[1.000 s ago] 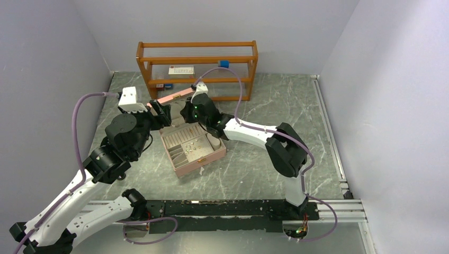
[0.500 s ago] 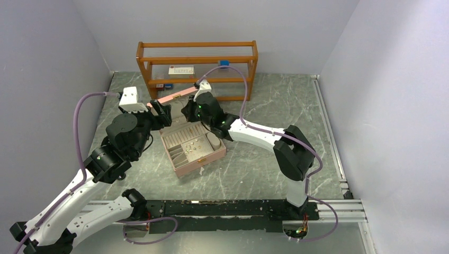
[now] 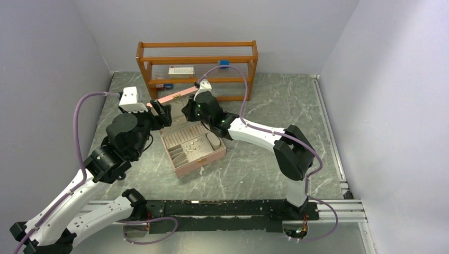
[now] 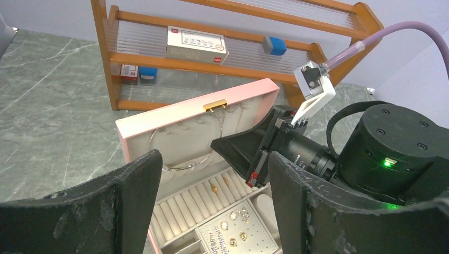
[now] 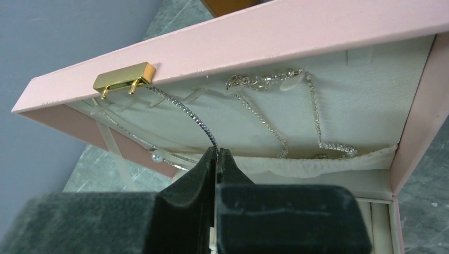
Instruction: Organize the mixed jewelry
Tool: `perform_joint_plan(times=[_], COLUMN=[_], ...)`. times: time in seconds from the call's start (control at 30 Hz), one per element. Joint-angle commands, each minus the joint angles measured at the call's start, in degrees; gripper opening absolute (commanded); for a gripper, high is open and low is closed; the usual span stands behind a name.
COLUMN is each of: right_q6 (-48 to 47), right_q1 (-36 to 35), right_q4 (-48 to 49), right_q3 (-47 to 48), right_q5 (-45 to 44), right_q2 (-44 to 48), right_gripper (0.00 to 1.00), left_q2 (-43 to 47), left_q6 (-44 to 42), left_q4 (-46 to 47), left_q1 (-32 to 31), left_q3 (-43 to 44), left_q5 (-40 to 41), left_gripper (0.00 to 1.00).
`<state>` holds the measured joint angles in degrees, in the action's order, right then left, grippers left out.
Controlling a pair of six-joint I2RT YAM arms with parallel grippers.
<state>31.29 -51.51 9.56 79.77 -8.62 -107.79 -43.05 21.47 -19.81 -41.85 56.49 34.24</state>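
Observation:
A pink jewelry box [image 3: 197,165] lies open with its lid [image 3: 174,97] raised. My right gripper [image 5: 217,153] is shut on a thin silver chain [image 5: 185,111] that hangs inside the lid [image 5: 265,37] below the gold clasp [image 5: 124,78]. Another sparkling chain [image 5: 275,127] and a pearl strand [image 5: 156,157] hang beside it. Gold rings [image 4: 214,186] sit in the ring rolls and small earrings [image 4: 233,230] on the perforated pad. My left gripper [image 4: 214,159] hovers open over the box's left rear, with nothing between its fingers [image 4: 132,196].
A wooden shelf rack [image 3: 197,69] stands behind the box, holding a white carton [image 3: 181,70] and a blue item [image 3: 224,63]. Grey walls close in left, right and behind. A metal rail [image 3: 328,132] runs along the right edge of the marble top.
The right arm's elbow has shifted slightly to the right and its wrist has edged up. The left arm and the box have not moved.

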Motion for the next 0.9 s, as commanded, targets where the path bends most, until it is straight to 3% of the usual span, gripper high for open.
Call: perform_joint_plan(times=[0.0,0.3,0.6,0.7,0.87], right_q6=[1.23,2.54,4.95,8.28,18.91], right_q1=[-0.21,-0.05,0.09,0.09,0.18], right_q4=[-2.83,-4.61,-4.89,-5.56,-6.36], right_q3=[3.52,3.91,1.99,0.70,-3.44], right_q5=[-1.63,-0.94,-0.92,-1.83,-5.23], right_q2=[-1.92,-3.01,-1.01,0.41,3.54], right_gripper=[0.03,0.12,0.39,0.46,0.49], left_q2=[0.08,0.07,-0.28,-0.13,-0.12], left_q6=[0.32,0.15,0.05,0.23,0.63], left_q4=[-0.32,-0.40,-0.57,-0.83,-1.09], left_q1=[-0.22,-0.23,-0.25,-0.25,-0.21], left_q3=[-0.15,-0.11,0.11,-0.09,-0.50], left_q5=[-0.58,-0.58,-0.91,-1.10,-1.77], left_gripper=[0.78,0.77,0.78,0.78,0.78])
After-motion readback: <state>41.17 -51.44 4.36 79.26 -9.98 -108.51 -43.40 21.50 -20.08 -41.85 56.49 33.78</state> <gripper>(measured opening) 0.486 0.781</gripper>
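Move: The right hand holds a strand of the silver necklace just in front of the jewelry box's raised lid; the lid pocket's middle is about 2 cm ahead, straight in line and 3 cm below. The gold clasp sits some 4 cm ahead, 3 cm left and 4 cm up; the necklace's pearls 1 cm ahead, 6 cm left and 4 cm down. The ring rolls lie 5 cm back, 2 cm left, 12 cm below. From the left hand the pocket is roughly 17 cm ahead, 4 cm right, 16 cm below. Downward by nearly 3 cm in all, after a tiny nudge forward-left towards the lid, the right hand lowers the strand and opens its shut fingers to about half, letting go of the necklace in front of the lining. It then begins to ease back and right, about 1 cm, its fingertips tipping some 10 degrees further down. ##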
